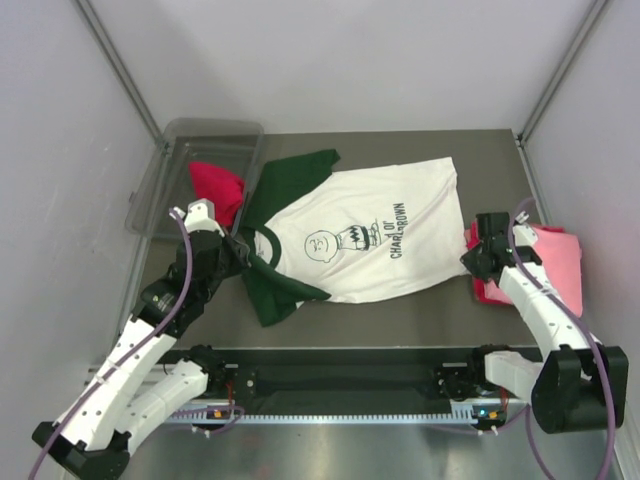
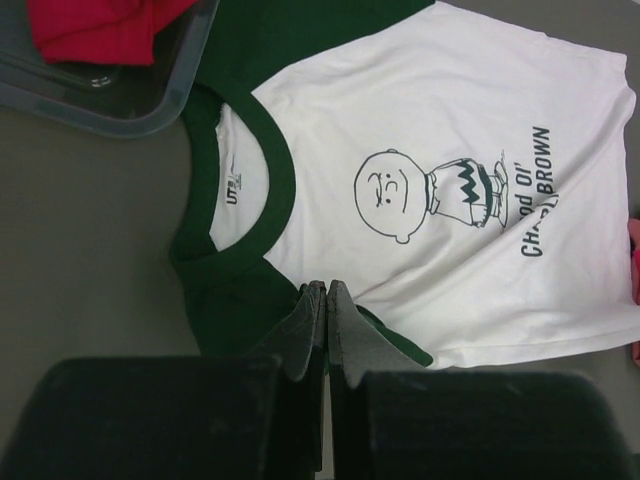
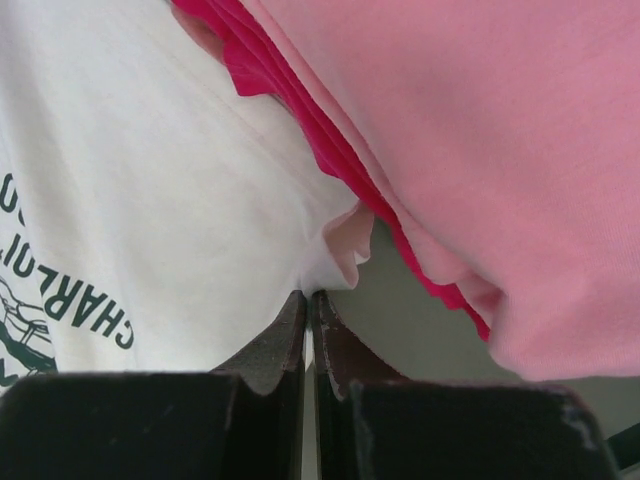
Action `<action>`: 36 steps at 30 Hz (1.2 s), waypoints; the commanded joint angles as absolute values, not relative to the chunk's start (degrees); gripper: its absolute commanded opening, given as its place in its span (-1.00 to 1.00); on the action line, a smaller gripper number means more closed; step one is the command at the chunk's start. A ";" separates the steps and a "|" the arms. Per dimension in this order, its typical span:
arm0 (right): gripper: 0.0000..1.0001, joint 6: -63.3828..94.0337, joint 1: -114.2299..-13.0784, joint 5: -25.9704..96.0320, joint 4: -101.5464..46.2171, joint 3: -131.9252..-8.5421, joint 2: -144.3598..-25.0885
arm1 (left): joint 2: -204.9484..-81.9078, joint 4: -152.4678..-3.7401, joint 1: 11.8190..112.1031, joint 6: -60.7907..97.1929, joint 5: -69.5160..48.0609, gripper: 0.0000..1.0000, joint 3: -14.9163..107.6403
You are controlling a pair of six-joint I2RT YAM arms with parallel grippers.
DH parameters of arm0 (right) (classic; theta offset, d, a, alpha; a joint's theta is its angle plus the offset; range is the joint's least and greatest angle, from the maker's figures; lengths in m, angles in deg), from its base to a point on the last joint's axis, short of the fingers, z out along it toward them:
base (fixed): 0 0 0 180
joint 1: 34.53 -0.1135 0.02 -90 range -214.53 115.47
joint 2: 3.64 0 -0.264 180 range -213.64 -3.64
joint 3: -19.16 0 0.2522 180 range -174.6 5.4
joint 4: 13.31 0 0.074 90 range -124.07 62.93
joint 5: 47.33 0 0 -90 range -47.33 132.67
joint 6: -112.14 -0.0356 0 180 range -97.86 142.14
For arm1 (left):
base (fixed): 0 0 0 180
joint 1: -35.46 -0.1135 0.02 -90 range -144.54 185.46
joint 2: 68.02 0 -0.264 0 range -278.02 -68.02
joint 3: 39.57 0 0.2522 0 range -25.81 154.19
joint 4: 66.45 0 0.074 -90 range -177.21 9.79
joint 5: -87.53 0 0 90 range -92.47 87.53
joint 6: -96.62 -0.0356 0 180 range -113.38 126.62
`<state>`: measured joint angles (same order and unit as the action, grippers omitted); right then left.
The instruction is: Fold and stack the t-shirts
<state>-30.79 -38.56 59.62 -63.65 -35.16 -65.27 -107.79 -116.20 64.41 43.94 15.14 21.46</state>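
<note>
The white t-shirt with dark green sleeves [image 1: 370, 235] lies spread flat on the table, collar to the left and print facing up. My left gripper [image 1: 240, 250] is shut and empty above the near green sleeve by the shoulder seam [image 2: 327, 290]. My right gripper [image 1: 472, 257] is shut on the near corner of the white hem [image 3: 308, 295], where the cloth puckers up into its tips. A folded light pink t-shirt [image 1: 560, 260] rests on a red one [image 1: 490, 290] at the right; in the right wrist view the pink t-shirt [image 3: 480, 120] overhangs the red edge [image 3: 300, 110]. Another red t-shirt [image 1: 215, 185] lies crumpled in the bin.
A clear grey plastic bin [image 1: 175, 150] stands at the back left, its corner [image 2: 150, 115] close to the shirt's collar. Grey walls enclose the table on three sides. A black rail with the arm bases runs along the near edge [image 1: 340, 385].
</note>
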 commanded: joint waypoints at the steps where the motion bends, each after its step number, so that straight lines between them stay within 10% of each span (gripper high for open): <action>1: -1.00 -29.63 -39.36 60.07 -61.97 -38.19 -66.74 | -110.46 -112.20 64.64 41.34 18.01 -1.00 26.04; 36: -1.00 -24.09 -36.46 59.99 -61.52 -61.65 -90.92 | -134.02 -98.93 62.79 38.00 32.86 -1.00 38.08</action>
<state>-25.19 -37.23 58.66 -61.70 -57.69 -89.73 -132.62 -104.70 63.27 39.94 28.76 34.75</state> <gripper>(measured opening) 0.010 0.015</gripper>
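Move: The left hand, holding the green near sleeve up, has the far sleeve about 27 cm ahead, 8 cm right and 22 cm below; the collar is some 9 cm ahead, and the red shirt about 22 cm ahead, 12 cm left. From the right hand on the near hem corner, the far hem corner is about 26 cm ahead, 3 cm right and 9 cm down; the pink stack is 4 cm ahead, 14 cm right. Both hands carry the shirt's pinched near sleeve and hem corner about 10 cm forward, towards its far side. ##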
